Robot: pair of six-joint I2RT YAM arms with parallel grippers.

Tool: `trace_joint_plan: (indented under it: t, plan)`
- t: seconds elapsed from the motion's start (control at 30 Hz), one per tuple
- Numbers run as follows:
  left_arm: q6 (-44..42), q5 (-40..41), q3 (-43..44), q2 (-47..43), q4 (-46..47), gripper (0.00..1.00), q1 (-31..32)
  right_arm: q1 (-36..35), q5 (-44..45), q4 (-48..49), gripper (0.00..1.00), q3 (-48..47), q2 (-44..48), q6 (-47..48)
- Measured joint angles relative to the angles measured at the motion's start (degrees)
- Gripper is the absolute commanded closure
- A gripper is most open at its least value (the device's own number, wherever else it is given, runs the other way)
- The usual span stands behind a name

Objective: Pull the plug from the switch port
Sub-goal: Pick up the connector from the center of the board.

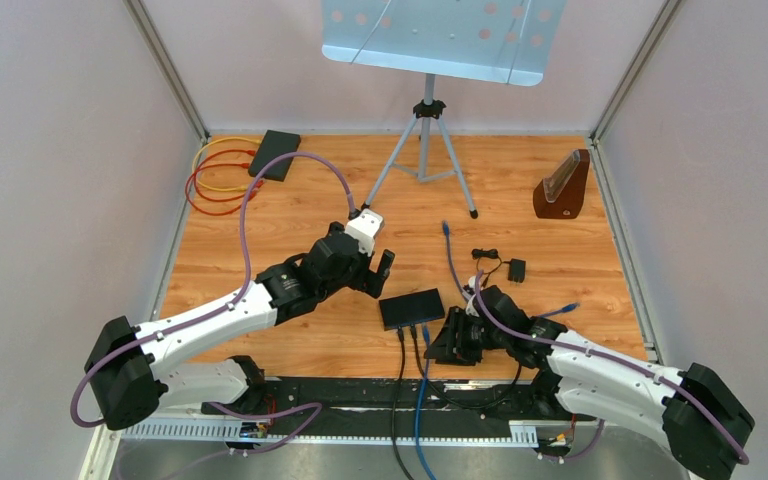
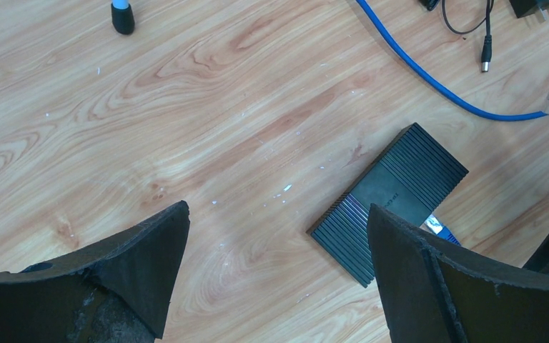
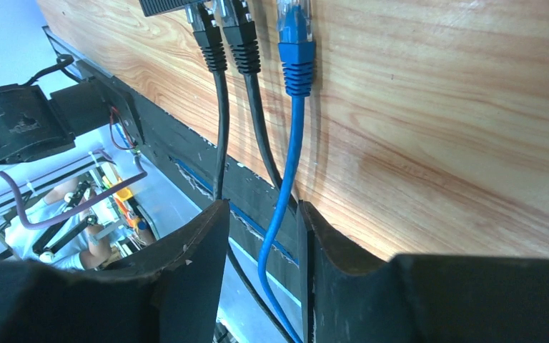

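The black switch (image 1: 412, 307) lies flat on the wooden table, and its ribbed top (image 2: 393, 179) shows in the left wrist view. Two black plugs (image 3: 214, 39) sit in its near edge. Beside them a blue plug (image 3: 297, 50) points at that edge with its clear tip showing; whether it is seated I cannot tell. My right gripper (image 3: 262, 206) hovers just in front of the switch (image 3: 164, 6). Its jaws are partly open, and the blue cable (image 3: 279, 214) runs loose between them. My left gripper (image 2: 277, 209) hangs wide open and empty to the switch's left.
A music stand's tripod (image 1: 425, 150) stands at the back centre and a wooden metronome (image 1: 563, 188) at the back right. A black box (image 1: 275, 153) with yellow and red cables lies at the back left. A power adapter (image 1: 516, 269) and a loose blue cable (image 1: 450, 250) lie right of the switch.
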State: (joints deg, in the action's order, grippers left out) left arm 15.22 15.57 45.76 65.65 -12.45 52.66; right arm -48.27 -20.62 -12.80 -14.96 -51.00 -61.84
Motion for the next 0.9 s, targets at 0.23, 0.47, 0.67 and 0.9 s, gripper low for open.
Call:
trace_joint_plan:
  t: [0.23,0.47,0.67,0.9]
  plan:
    - [0.5,-0.1,-0.2,0.1,0.0,0.0,-0.2,0.0,-0.3,2.4,0.63,0.4,-4.2,-1.3]
    - [0.6,-0.2,-0.2,0.1,0.0,0.0,-0.2,-0.4,-2.0,6.8,0.7,-0.3,-12.3,-1.5]
    - [0.6,-0.1,-0.3,0.1,-0.1,0.0,-0.2,-0.4,-1.4,7.2,0.91,-0.4,-12.6,-1.4]
    - [0.6,-0.1,-0.3,0.9,-0.1,0.0,-0.2,-0.4,-0.8,5.7,1.0,-0.4,-6.1,-1.4]
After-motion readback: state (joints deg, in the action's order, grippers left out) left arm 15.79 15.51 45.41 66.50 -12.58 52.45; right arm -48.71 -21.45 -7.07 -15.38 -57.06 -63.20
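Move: The loose blue plug lies about 4 cm ahead of the right hand, perhaps 1 cm to its left and 3 cm below, its cable running back beneath the half-open fingers. The two black plugs stand some 3 cm to the left of the blue plug, level with it. The switch is about 9 cm ahead of the right hand and 3 cm left, 2 cm lower. From the left hand, the blue plug is roughly 10 cm back, 7 cm right and 15 cm down. Lower the right gripper about 2.5 cm over the blue cable, easing a centimetre to the left, with the half-open fingers straddling it. Down at the board, shut them to pinch the cable just behind the blue plug's boot, then rise about 2 cm with it, keeping the fingers closed. ##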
